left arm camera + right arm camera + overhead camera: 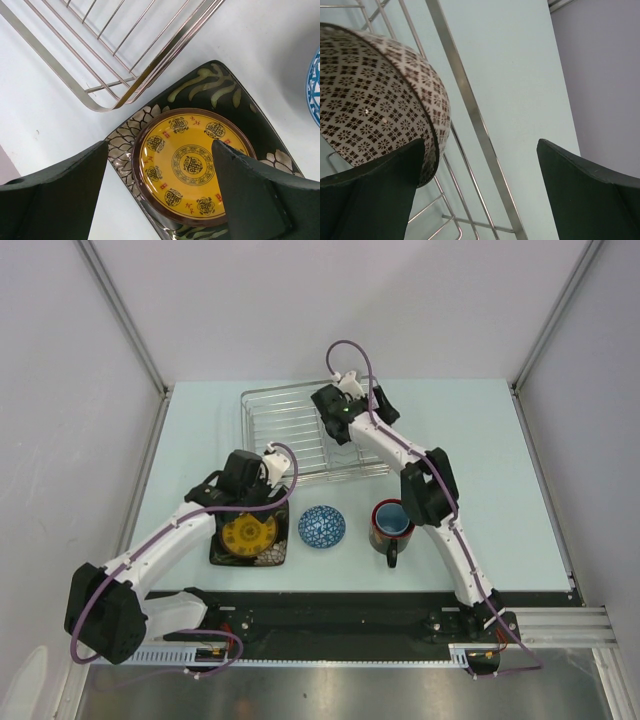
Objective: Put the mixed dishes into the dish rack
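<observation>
The dish rack (290, 430) is a silver wire basket at the table's back centre. My right gripper (340, 420) hangs over its right part. In the right wrist view it (480, 165) is open, and the brown-speckled bowl (375, 95) lies tilted inside the rack, its rim just behind the left finger (370, 195). The round yellow plate (249, 534) rests on the square black floral plate (272, 556) in front of the rack. My left gripper (160, 170) is open above the yellow plate (190, 165), gripping nothing. The blue bowl (322, 526) and the mug (392, 523) stand on the table.
The rack's near corner (100, 102) lies close to the black plate's corner (210, 82). The blue bowl's edge (315, 85) shows at the right of the left wrist view. Grey walls and metal posts (120, 320) enclose the table's back and sides.
</observation>
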`<state>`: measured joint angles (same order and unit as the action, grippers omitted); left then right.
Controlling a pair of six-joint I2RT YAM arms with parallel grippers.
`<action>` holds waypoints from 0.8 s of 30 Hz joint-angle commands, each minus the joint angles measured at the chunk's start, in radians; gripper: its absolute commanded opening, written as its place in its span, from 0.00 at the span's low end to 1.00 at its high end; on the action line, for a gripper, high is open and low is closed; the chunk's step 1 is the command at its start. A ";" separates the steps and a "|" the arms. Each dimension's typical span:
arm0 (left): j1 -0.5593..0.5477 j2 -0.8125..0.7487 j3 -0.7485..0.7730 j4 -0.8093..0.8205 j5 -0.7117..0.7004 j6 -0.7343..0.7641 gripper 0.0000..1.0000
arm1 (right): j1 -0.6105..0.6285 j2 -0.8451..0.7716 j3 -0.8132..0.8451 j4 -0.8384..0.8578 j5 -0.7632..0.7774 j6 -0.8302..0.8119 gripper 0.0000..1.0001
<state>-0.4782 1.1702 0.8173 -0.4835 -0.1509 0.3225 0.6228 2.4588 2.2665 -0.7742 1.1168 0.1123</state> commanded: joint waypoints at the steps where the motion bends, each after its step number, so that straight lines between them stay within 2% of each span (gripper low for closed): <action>1: 0.007 0.000 0.036 0.000 0.010 -0.007 0.90 | 0.002 -0.124 -0.015 -0.034 0.031 0.063 1.00; 9: 0.009 0.009 0.040 0.003 0.024 -0.017 0.90 | -0.005 -0.225 -0.047 -0.027 -0.029 0.046 1.00; 24: 0.007 0.000 0.029 0.002 0.025 -0.023 0.89 | -0.017 -0.196 -0.009 -0.043 -0.100 0.039 1.00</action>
<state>-0.4770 1.1786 0.8177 -0.4854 -0.1455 0.3145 0.6144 2.2814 2.2173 -0.8062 1.0214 0.1314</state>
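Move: The brown-patterned bowl, already let go in the dish rack, lies close beside the right hand: about 5 cm to its left, a couple of centimetres ahead and some 3 cm below. The rack's middle is roughly 14 cm left, level fore and aft, 9 cm lower; the blue-patterned bowl sits about 23 cm back, 13 cm left and 12 cm below. From the idle left hand the brown-patterned bowl is some 24 cm ahead, 20 cm right and about 2 cm lower. The brown-patterned bowl is left in the right end of the rack as the right hand, fingers still wide open, backs off about 1 cm and then climbs away above it by some 6 cm, stopping there. Its left side tips up by roughly 8 degrees on the way; the fingers don't close on anything. ##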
